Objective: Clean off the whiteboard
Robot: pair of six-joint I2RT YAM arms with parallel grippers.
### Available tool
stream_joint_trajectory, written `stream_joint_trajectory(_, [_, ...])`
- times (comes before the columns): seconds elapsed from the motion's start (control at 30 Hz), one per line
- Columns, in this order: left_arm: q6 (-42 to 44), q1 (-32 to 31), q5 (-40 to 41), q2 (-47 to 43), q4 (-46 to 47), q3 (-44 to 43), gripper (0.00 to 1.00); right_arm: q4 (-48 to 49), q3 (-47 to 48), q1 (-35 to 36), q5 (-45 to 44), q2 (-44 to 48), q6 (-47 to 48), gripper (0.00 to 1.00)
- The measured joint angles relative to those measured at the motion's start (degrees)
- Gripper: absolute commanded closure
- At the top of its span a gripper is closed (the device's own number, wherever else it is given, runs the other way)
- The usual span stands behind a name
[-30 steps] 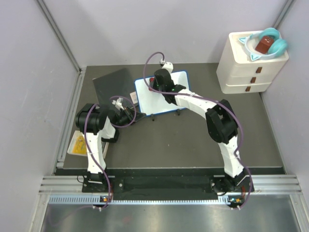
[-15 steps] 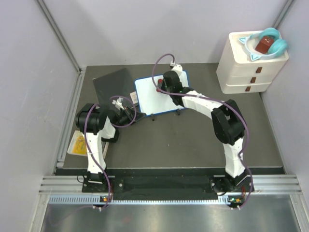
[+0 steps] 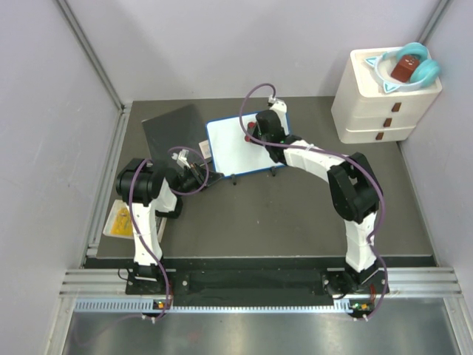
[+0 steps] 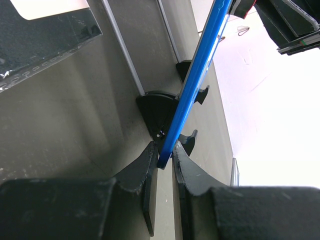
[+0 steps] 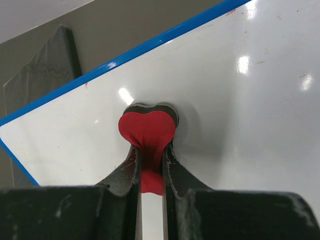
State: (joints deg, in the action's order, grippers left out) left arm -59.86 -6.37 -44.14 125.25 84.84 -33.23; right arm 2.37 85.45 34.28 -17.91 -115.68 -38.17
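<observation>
The whiteboard (image 3: 235, 148), white with a thin blue rim, lies tilted on its black feet at the back middle of the mat. My left gripper (image 3: 201, 171) is shut on its near left corner; in the left wrist view both fingers (image 4: 165, 155) pinch the blue rim (image 4: 197, 85). My right gripper (image 3: 253, 130) is over the board's upper right part, shut on a red heart-shaped eraser (image 5: 147, 131). The eraser's dark pad presses flat on the white surface (image 5: 240, 110), which shows only faint specks around it.
A dark grey square sheet (image 3: 174, 133) lies just left of the board, with a small gap between them. A white drawer unit (image 3: 380, 100) with teal headphones (image 3: 408, 66) on top stands at the back right. A yellow item (image 3: 120, 220) lies on the mat near its left edge.
My right gripper has slid the eraser to the right across the board's upper part. The left gripper and the board have stayed put.
</observation>
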Motion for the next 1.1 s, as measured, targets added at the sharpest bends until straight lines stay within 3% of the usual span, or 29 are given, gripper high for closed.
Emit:
stream_joint_trajectory(0.43, [0.0, 0.0, 0.0, 0.0, 0.0, 0.0, 1.0, 1.5, -2.3, -0.8, 1.3, 0.9, -1.6, 1.0])
stream_joint_trajectory(0.9, [0.0, 0.0, 0.0, 0.0, 0.0, 0.0, 1.0, -4.8, -3.0, -3.0, 0.5, 2.7, -0.6, 1.0])
stream_joint_trajectory(1.1, [0.0, -0.1, 0.0, 0.0, 0.0, 0.0, 1.0, -5.2, -8.9, -5.7, 0.5, 6.1, -0.5, 1.0])
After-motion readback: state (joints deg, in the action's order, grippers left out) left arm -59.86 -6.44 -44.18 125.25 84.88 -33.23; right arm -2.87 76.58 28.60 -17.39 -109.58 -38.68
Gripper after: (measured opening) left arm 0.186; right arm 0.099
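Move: The right hand holds the red eraser on the whiteboard; the board's right edge lies about 12 cm to this hand's right, 2 cm back and 3 cm lower. The lower-right corner is some 13 cm right and 9 cm back, about 6 cm down. From the left hand, which pinches the lower-left corner, the right edge is roughly 23 cm right, 12 cm ahead and 6 cm up. The right hand slides the held eraser right about 7 cm towards the whiteboard's right edge, sinking 3 cm. ##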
